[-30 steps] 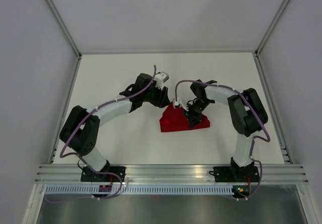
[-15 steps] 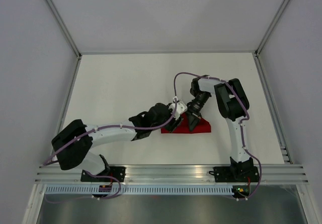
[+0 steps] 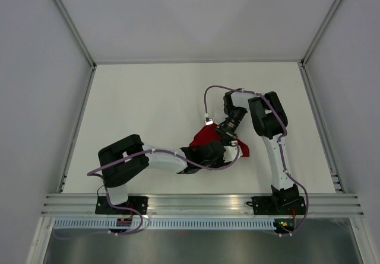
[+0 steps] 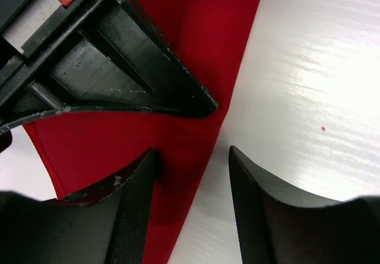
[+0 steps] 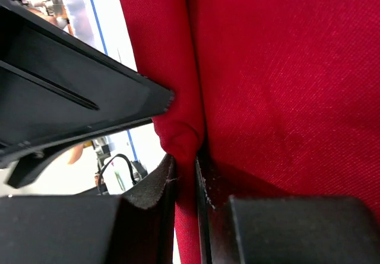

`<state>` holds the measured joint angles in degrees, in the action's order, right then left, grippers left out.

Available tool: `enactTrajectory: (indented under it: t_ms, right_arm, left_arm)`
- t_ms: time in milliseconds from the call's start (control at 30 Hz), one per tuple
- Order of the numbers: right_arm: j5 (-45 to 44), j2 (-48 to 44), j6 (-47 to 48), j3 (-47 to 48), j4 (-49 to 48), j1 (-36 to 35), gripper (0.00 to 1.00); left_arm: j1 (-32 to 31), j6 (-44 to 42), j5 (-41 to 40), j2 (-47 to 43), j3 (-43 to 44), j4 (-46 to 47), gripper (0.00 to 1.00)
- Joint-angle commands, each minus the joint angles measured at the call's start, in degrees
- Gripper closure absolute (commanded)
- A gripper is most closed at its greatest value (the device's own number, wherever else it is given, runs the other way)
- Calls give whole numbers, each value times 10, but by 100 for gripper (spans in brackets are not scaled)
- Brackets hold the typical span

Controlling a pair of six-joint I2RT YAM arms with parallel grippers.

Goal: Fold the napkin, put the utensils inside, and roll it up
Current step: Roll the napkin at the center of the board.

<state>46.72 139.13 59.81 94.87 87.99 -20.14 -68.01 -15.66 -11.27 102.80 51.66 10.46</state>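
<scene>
The red napkin (image 3: 204,137) lies bunched right of the table's middle, and part of it is lifted. My right gripper (image 3: 228,138) is shut on a raised fold of the napkin (image 5: 267,68), pinched between its fingertips (image 5: 185,160). My left gripper (image 3: 225,155) reaches in low from the near left and is open. In the left wrist view the napkin's (image 4: 196,38) edge runs between the spread left fingers (image 4: 133,210), which touch nothing. The right gripper's black finger (image 4: 113,62) hangs just above them. The utensils are out of view.
The white table (image 3: 148,98) is boxed in by grey walls at the left, right and back. An aluminium rail (image 3: 202,203) runs along the near edge, where both arm bases sit. The two arms crowd together over the napkin.
My left arm swung from behind the napkin to its near side, dropped low, and its jaws opened wider. My right arm folded inward, still holding the cloth, which is now pulled up and bunched.
</scene>
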Motion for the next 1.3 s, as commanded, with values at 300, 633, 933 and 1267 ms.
enactTrajectory:
  t_ms: [300, 633, 933, 1267]
  right_arm:
    - [-56, 62, 52, 43, -48, 5, 85]
    - [-60, 58, 50, 44, -48, 7, 83]
    - [-29, -21, 41, 36, -55, 14, 49]
    - [-15, -191, -89, -15, -197, 70, 45]
  left_arm:
    - [-5, -45, -29, 83, 15, 31, 45]
    - [2, -17, 47, 121, 10, 6, 92]
    - [30, -1, 150, 117, 16, -22, 98]
    - [58, 16, 234, 120, 35, -58, 98]
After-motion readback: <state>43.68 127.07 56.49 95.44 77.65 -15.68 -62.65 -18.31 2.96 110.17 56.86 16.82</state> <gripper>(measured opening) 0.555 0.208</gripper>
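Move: My open left fingers already straddle the napkin's roll, and the stretch I will shut on is only about 1 cm ahead, 3 cm to the right and 1 cm below. The loose flap's middle lies some 6 cm ahead and 3 cm left, 2 cm lower; the roll's right end is about 7 cm right, level fore-and-aft. My right fingers still pinch the roll, which sits right at their tips. While my right hand keeps its pinch nearly still, I slide my left hand about 3 cm right and slightly forward and down along the roll, then close to pinch it. Next I open my right fingers, let go and carry them some 6 cm forward over the flap and 3 cm up, tipping them about 20 degrees steeper. My left keeps hold, easing another centimetre right and twisting slightly clockwise. ##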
